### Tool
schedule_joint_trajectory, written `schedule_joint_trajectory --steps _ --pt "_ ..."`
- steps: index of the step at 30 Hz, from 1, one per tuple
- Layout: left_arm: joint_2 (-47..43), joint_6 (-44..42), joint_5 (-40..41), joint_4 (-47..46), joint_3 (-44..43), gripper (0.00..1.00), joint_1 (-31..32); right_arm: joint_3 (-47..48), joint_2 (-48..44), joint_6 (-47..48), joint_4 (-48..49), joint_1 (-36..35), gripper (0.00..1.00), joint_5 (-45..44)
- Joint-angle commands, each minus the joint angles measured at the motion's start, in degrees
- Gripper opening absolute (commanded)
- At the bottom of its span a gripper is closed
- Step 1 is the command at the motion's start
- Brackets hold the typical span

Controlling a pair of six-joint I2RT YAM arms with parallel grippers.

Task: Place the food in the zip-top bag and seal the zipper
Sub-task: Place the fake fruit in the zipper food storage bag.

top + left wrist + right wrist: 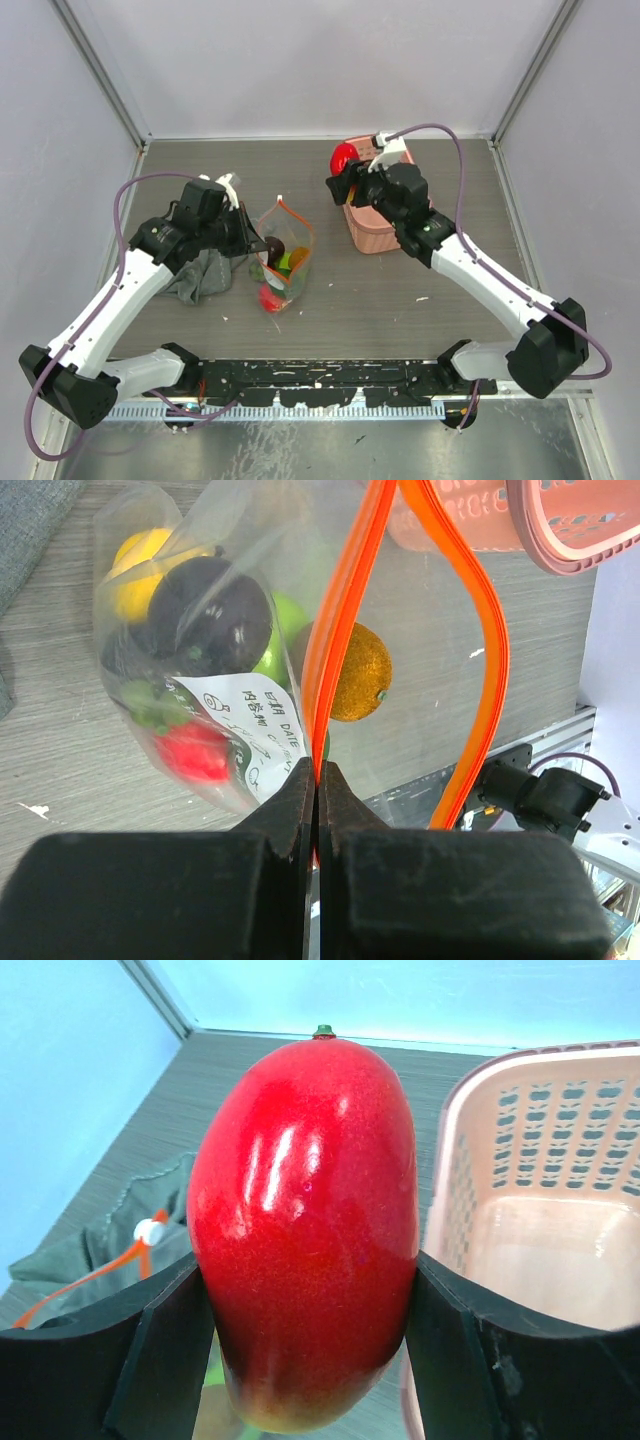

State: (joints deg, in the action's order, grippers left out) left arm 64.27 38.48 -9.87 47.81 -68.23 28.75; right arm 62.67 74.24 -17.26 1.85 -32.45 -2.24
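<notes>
The clear zip-top bag (pixel 283 262) stands on the table, its mouth held up and open, with several pieces of food (pixel 200 620) inside. My left gripper (pixel 317 772) is shut on one lip of the red-orange zipper (pixel 340 630); the other lip (pixel 490 660) bows away to the right. In the top view the left gripper (pixel 255 238) sits at the bag's left edge. A big red mango (pixel 305 1230) is clamped between the fingers of my right gripper (pixel 310 1345). That gripper (pixel 345 180) hovers beside the pink basket, with the mango (pixel 343 156) showing behind it.
The pink plastic basket (pixel 375 228) sits at the back right; it looks empty in the right wrist view (pixel 540 1260). A grey cloth (pixel 198 275) lies bunched under the left arm. A white slider tab (pixel 150 1231) shows on the zipper.
</notes>
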Motion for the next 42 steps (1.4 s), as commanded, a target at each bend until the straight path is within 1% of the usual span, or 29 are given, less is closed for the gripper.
schedule_joint_trajectory --steps 1,10,14,18,22,31,35,42 --pt "-0.81 -0.07 -0.77 -2.40 -2.63 0.00 -0.26 -2.50 -3.65 -4.28 9.19 -5.34 0.38 -7.09" --pt "-0.81 0.21 -0.68 -2.47 -2.27 0.00 -0.28 -6.42 -6.16 -6.81 15.39 -14.12 0.38 -14.65" --pt "-0.72 0.13 -0.55 -2.37 -2.23 0.00 -0.25 -6.48 -4.78 -7.41 16.43 -17.84 0.38 -14.17" --pt "-0.70 0.31 -0.58 -2.34 -2.01 0.00 -0.27 -7.10 -3.24 -7.41 18.28 -21.70 0.38 -16.05" --pt "-0.77 0.37 -0.50 -2.46 -1.92 0.00 -0.27 -7.14 -1.21 -7.56 19.54 -24.11 0.40 -17.16" --pt "-0.85 0.42 -0.50 -2.63 -1.50 0.00 -0.25 -7.40 1.97 -7.63 19.09 -26.00 0.45 -17.24" --pt "-0.90 0.43 -0.50 -2.80 -1.23 0.00 -0.25 -7.77 2.32 -8.70 18.48 -26.47 0.52 -16.77" --pt "-0.90 0.46 -0.52 -3.06 -1.20 0.00 -0.21 -7.48 3.27 -9.20 15.94 -26.90 0.60 -15.21"
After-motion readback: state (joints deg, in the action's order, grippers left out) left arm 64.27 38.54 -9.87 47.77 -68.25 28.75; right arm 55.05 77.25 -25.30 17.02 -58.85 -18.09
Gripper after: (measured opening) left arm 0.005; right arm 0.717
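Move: The right hand already holds the red fruit. The open mouth of the zipper bag lies about 9 cm back and 11 cm to its left, some 6 cm below. The left gripper pinching the bag's rim is roughly 10 cm back and 16 cm left; the basket's middle is about 11 cm ahead, 12 cm right and 20 cm down. From the left hand, the bag mouth's middle is some 3 cm ahead and 4 cm to the right, about level. Carry the red fruit away from the basket with the right gripper, about 13 cm left and 10 cm back, rising a couple of centimetres on the way, then ease down some 4 cm over the bag's open mouth beside the left gripper. Turn the hand some 10 degrees counter-clockwise and keep the grip; keep the left fingers still, shut on the rim. ##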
